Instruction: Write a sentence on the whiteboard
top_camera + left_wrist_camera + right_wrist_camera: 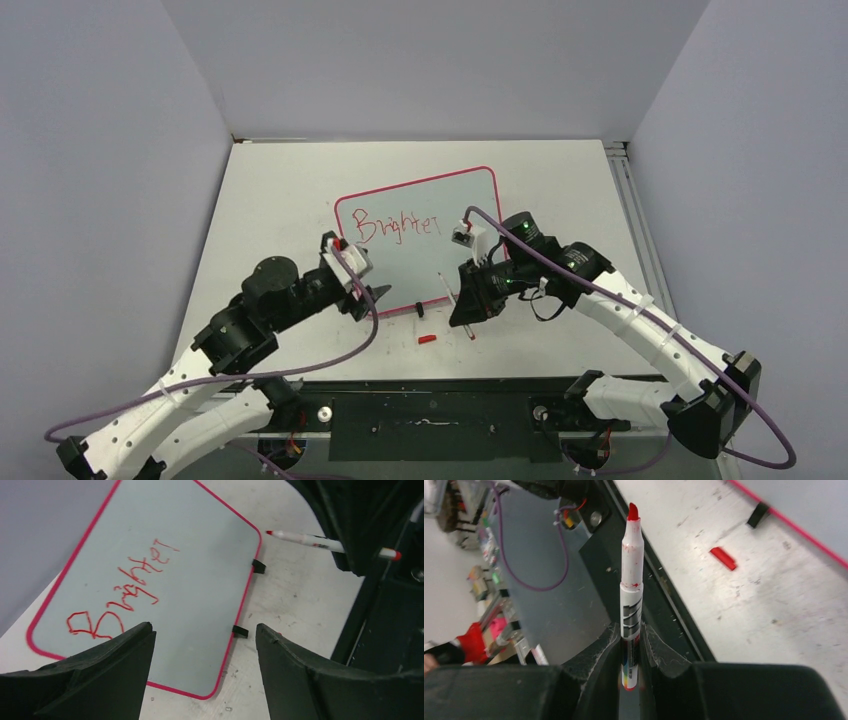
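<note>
The whiteboard (450,195) (200,555) lies flat on the table, pink-framed with black feet; a corner of it shows in the right wrist view (819,505). The sentence (397,226) (125,585) reads "Brighter" in red. My right gripper (468,310) (630,630) is shut on an uncapped red marker (444,285) (310,540) (630,580). It holds the marker in front of the board's near edge, with the red tip lifted off the board face. My left gripper (372,295) (204,630) is open and empty over the board's near-left corner.
The marker's red cap (428,340) (723,558) lies on the table just in front of the board. A black mounting plate (430,410) runs along the near edge between the arm bases. Grey walls close in the table on three sides.
</note>
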Available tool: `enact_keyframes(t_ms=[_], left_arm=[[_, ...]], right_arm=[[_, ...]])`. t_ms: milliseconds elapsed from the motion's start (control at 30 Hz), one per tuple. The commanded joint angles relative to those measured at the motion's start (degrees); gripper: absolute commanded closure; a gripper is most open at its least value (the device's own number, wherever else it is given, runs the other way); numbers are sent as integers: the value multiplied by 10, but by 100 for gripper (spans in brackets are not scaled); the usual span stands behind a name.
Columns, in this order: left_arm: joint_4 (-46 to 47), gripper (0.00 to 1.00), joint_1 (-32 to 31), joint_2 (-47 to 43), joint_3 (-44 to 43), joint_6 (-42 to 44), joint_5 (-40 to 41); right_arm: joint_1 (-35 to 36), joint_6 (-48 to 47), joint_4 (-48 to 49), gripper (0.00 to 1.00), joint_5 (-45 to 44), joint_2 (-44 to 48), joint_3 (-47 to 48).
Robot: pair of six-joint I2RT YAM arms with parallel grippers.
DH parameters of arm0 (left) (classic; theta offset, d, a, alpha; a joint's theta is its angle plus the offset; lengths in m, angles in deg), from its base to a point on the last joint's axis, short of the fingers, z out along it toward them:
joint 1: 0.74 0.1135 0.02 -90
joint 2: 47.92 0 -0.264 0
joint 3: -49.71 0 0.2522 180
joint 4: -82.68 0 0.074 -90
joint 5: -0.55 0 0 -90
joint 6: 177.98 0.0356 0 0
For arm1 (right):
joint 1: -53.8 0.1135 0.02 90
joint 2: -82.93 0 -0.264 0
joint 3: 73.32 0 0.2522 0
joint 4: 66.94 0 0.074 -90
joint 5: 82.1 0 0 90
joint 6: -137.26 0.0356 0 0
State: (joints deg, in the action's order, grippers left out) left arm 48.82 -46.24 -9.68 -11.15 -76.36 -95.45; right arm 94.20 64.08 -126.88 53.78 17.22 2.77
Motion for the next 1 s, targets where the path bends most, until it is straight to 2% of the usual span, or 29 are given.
enact_keyframes(t_ms=[0,200,333,533,600,700,867,967], left_arm=[[-63,30,-112,1,-23,83,32],[-38,35,-249,46,-5,125,81],[-12,36,-301,80,7,153,100],[3,37,-364,125,-4,168,125],[2,37,-380,135,-5,172,138],[-1,44,-391,143,-4,171,140],[-12,55,-398,150,-1,167,147],[-11,57,-398,151,4,169,145]], right_arm=[[-2,55,5,95,118,-9,-38],[31,128,74,95,175,-24,-86],[59,164,115,95,198,-35,-98],[90,149,97,95,212,-70,-90],[98,123,71,95,212,-86,-80],[100,96,43,95,210,-103,-65],[101,93,42,95,222,-109,-51],[103,94,40,95,225,-108,-46]])
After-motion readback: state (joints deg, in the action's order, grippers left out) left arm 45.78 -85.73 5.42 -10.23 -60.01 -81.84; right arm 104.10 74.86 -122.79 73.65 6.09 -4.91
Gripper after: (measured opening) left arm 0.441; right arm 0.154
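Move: Back about 5 cm, right some 12 cm and 4 cm below the left hand is the uncapped marker. The right fingers still grip it by its butt half, with its middle about 3 cm forward, 2 cm left and 2 cm above them. The red cap lies on the table roughly 25 cm below the left hand, 8 cm back and 8 cm right. The whiteboard's middle is some 12 cm ahead, 8 cm right and 18 cm lower. Swinging back about 12 cm, right 9 cm and down 9 cm, the left hand closes in on the marker, turning clockwise some 30 degrees with its left side rising; it slows, then its still-open fingers narrow around the barrel. The right hand keeps its grip, draws the marker back about 8 cm and slightly down, and its wrist turns some 30 degrees. ##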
